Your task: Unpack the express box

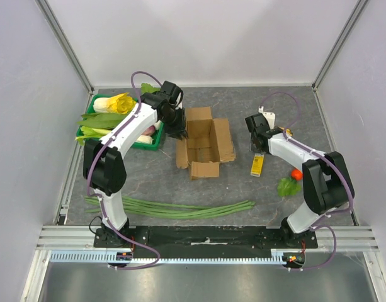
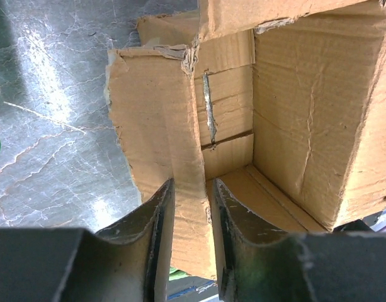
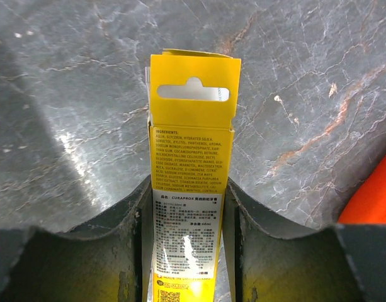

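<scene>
The express box (image 1: 203,142) lies open in the middle of the table, its brown flaps spread out. The wrist view looks into its bare cardboard inside (image 2: 306,113). My left gripper (image 1: 178,131) hangs over the box's left side. Its jaws (image 2: 193,184) stand slightly apart astride the left flap (image 2: 155,126) and do not pinch it. My right gripper (image 1: 261,150) is right of the box, low over the table. A slim yellow carton (image 3: 191,157) sits lengthways just below its fingers (image 3: 187,185), which are partly open and do not grip it. The carton's far end (image 1: 257,166) rests toward the near edge.
A green tray (image 1: 152,145) with leafy vegetables (image 1: 112,104) stands at the left, close behind my left arm. Long green beans (image 1: 174,209) lie across the front. A red piece (image 1: 296,173) and a green leaf (image 1: 286,187) lie near the right arm; a white item (image 1: 267,117) sits behind.
</scene>
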Controlling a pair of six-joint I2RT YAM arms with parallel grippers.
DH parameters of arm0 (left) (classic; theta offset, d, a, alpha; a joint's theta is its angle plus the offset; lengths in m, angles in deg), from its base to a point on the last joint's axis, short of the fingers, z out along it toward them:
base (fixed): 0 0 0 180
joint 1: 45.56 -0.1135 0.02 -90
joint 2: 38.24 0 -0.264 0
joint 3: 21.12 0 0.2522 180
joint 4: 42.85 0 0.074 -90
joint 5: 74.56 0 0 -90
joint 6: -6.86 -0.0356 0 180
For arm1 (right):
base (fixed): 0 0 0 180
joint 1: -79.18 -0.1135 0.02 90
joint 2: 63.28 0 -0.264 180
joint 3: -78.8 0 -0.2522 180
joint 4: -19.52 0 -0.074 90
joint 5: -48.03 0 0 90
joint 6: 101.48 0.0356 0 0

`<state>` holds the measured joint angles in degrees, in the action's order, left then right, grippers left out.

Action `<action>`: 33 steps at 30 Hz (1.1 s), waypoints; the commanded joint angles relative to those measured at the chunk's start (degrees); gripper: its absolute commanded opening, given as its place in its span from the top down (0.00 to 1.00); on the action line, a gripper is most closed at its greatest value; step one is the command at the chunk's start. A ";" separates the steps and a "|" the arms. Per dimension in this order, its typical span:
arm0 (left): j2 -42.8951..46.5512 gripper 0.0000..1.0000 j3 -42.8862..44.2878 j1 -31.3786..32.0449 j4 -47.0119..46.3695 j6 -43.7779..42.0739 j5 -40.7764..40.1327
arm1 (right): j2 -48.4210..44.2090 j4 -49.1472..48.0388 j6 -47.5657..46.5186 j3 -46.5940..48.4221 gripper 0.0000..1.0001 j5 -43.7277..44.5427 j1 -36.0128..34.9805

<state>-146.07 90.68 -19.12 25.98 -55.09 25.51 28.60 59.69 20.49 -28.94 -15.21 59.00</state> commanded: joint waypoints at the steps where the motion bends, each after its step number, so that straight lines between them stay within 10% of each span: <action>1: 3.06 0.63 -0.04 0.02 -1.54 -2.48 1.80 | 1.90 -2.68 2.05 -0.67 0.53 1.10 1.20; 9: 5.78 0.46 -0.04 0.02 -2.25 -2.13 1.19 | 3.57 -3.47 3.10 -2.25 0.46 1.71 1.90; 20: 18.35 0.08 -6.54 0.02 -6.11 -0.99 -0.21 | -11.44 -0.85 -0.06 -0.33 0.12 -0.65 1.73; 33: 51.12 0.05 -25.42 0.02 -13.23 -3.97 -6.54 | -33.68 7.68 -7.00 8.29 0.11 -21.13 1.20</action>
<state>-105.53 70.09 -19.12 17.13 -56.27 23.01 -0.43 63.19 16.77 -24.96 -27.95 60.46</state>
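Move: The yellow carton in the right gripper goes onto the table just below, its resting place centred about 2 cm back, 1 cm right and 4 cm below that hand. From this hand the cutter lies about 9 cm ahead and 8 cm right, the green leaf 12 cm back and 11 cm right, the express box level and 21 cm left. From the left hand the express box's middle is 1 cm back, 8 cm right and 8 cm below; the pumpkin is about 11 cm ahead, 2 cm left. Lower the right gripper about 3 cm, drifting slightly right, to set the held yellow carton on the table; open to let go, then rise some 20 cm, tilting the fingers up and forward. Open the left gripper astride the express box's left flap, lift it clear about 14 cm, then draw it back 8 cm and left 5 cm, away from the box. ##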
